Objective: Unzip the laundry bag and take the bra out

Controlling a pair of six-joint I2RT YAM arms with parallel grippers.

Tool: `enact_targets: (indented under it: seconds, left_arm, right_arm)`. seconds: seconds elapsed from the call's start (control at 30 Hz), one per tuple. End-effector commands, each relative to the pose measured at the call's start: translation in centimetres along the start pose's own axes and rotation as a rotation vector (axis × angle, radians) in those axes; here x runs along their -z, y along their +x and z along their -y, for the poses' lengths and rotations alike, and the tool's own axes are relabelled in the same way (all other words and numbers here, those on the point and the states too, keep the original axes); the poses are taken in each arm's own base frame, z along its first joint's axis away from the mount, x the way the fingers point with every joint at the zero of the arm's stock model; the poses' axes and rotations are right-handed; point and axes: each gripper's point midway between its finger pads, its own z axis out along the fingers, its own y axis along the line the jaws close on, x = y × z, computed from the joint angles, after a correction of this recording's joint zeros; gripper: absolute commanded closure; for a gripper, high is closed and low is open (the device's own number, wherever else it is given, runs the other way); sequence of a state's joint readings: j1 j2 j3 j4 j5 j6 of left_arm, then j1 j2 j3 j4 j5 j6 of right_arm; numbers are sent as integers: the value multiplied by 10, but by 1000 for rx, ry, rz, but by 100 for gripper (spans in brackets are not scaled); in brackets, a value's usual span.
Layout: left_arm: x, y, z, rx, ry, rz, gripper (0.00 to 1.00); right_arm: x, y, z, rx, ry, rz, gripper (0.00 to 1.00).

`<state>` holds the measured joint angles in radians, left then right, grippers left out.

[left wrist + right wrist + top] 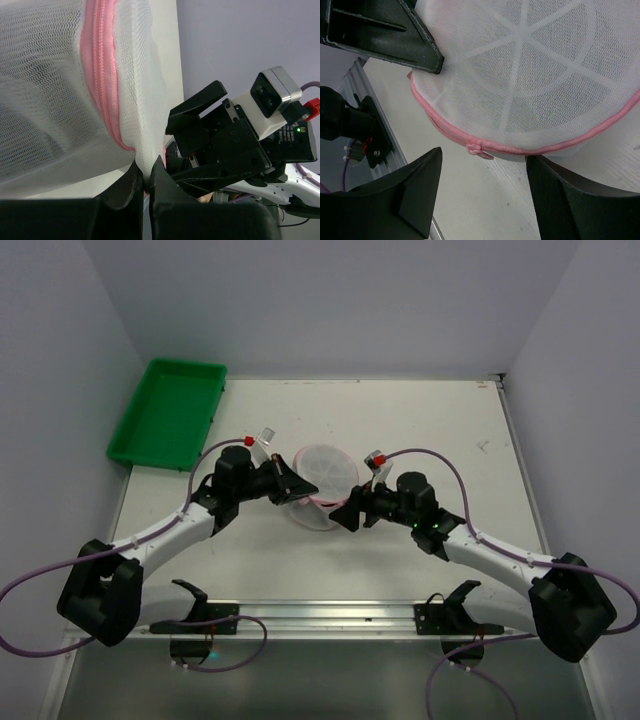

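The laundry bag (325,480) is a round white mesh drum with pink zipper trim, lying mid-table between both arms. My left gripper (146,175) is shut on a fold of its white mesh side (147,125) just beside the pink zipper (102,75). My right gripper (485,167) is open at the bag's near right edge, its fingers apart on either side of the pink zipper pull (479,149), which hangs free and untouched. The zipper looks closed along the part I see. The bra is hidden; I cannot make it out through the mesh.
A green plastic tray (165,412) sits at the table's far left corner. A metal rail (330,615) runs along the near edge between the arm bases. White walls enclose the table on three sides.
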<state>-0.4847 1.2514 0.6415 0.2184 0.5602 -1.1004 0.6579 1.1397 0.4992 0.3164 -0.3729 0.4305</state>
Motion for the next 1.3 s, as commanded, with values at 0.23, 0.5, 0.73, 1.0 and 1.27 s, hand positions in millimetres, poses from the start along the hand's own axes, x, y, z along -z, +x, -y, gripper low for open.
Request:
enact_targets:
  seconds: [0.23,0.5,0.73,1.0,1.27]
  left_arm:
    - [9,-1,31,-47,116,-2,100]
    - [7,1,26,-44,104,-10,100]
    - [7,0,26,-50,101,-12,100]
    - [7,3,22,-62,88,-21,100]
    - [8,3,17,-85,63,-28,100]
  right_arm:
    - [0,-25,-24,54,-114,51,43]
    - [2,-31,-32,59,-147,59,53]
    - [3,-32,-27,61,-120,68,64]
    - [7,-35,-18,78,-61,84,88]
    - [19,-28,13,70,92,59,100]
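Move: The zip pull on the laundry bag's pink rim lies just between the right hand's open fingertips, about 1 cm back, 1 cm left and 1 cm above. The bag's round mesh end is centred some 8 cm ahead, 2 cm left and 2 cm lower. The bag corner pinched by the left hand is about 3 cm ahead, 6 cm left and 2 cm up. From the left hand, the pull is roughly 4 cm back, 6 cm right and 2 cm lower. The right fingers shut on the zip pull and pinch it at their tips. They start closing while the hand eases about 1 cm back and slightly left, then, nearly shut, the hand draws off to the right, about 1.5 cm, a little forward and up. The left hand stays put and keeps its pinch on the bag's corner. ##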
